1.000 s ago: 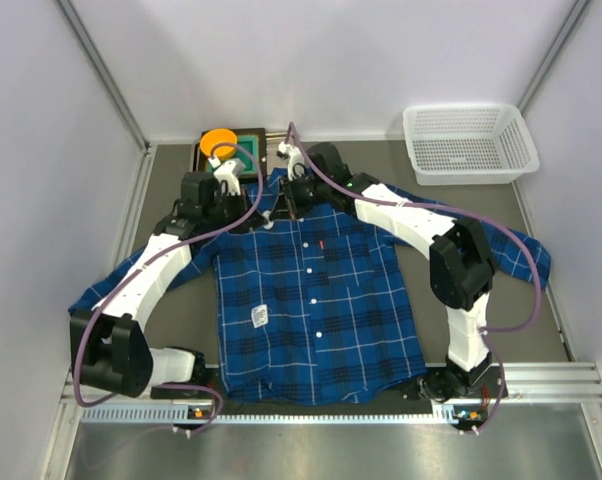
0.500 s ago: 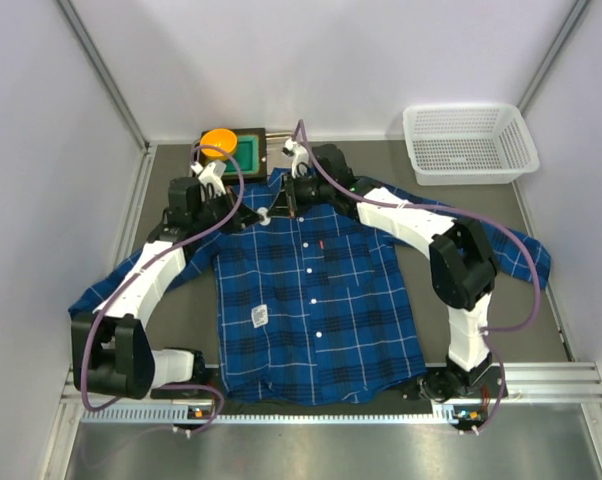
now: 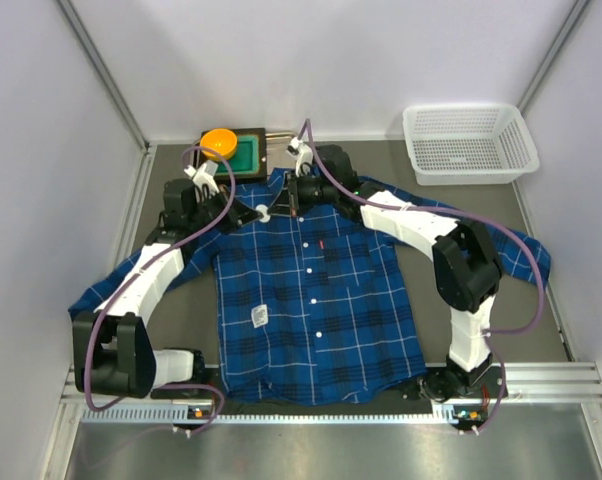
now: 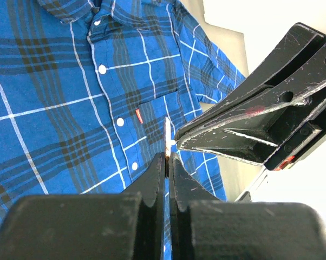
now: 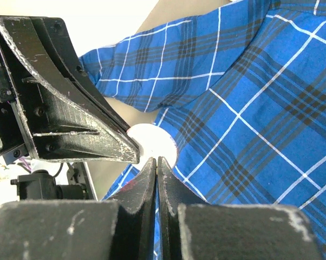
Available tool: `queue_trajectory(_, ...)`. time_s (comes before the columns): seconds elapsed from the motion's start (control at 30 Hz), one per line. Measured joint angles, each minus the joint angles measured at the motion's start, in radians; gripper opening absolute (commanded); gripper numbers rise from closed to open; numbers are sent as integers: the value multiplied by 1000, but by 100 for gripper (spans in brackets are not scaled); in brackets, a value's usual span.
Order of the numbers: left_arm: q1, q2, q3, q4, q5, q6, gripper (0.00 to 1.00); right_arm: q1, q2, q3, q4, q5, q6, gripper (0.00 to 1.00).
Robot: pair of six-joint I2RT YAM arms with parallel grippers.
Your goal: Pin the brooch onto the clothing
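Note:
The clothing is a blue plaid shirt lying flat, buttons up, collar at the far end. Over its collar my two grippers meet tip to tip. The brooch, a small pale disc, hangs between them above the shirt. My left gripper is shut on it: the left wrist view shows the brooch edge-on, rising from the closed left gripper. My right gripper is shut, tips touching the brooch face. Whether they pinch anything on it I cannot tell. The chest pocket's red mark lies below.
An orange dish and a dark box with a green lining stand just behind the collar. A white mesh basket sits at the back right. The shirt sleeves spread to both sides; walls close in left, right and behind.
My left gripper has turned in place, staying by the collar. The pale disc now shows between the two grippers. The right arm has barely moved.

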Motion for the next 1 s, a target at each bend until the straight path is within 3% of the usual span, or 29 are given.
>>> queue_trajectory(0.37,-8,0,13,2,7,90,0,0,3,23,-5,-16,-2,0)
queue_trajectory(0.57,-19,0,38,-29,-7,162,0,0,22,69,-18,-32,-2,35)
queue_trajectory(0.67,-23,0,39,-55,-16,191,0,0,24,87,-21,-39,-5,47)
queue_trajectory(0.8,-24,7,45,-94,-35,230,0,-1,25,118,-25,-42,-18,52)
queue_trajectory(1.0,-25,35,73,-180,-122,314,0,-15,25,146,-41,-25,-46,51)
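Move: The left hand still holds the brooch, its middle about 1 cm ahead and 1 cm to the right of the pads, level with them; from the right hand's closed tips it lies some 2 cm left, level and neither ahead nor back. Below spread the shirt's pieces: the top button roughly 8 cm ahead, 7 cm right and 18 cm beneath the right hand, the red tag about 2 cm ahead, 12 cm right and equally low. The right hand comes free of the brooch, rising about 4 cm and at the last easing some 2 cm forward, its shut fingers opening to about half on the way up. The left hand keeps its pinch on the brooch, at first nearly in place while its wrist begins to turn, then sinks some 2.5 cm towards the shirt and shifts nearly 2 cm left, away from the right hand, with its fingertips tipping about 15 degrees further down. ##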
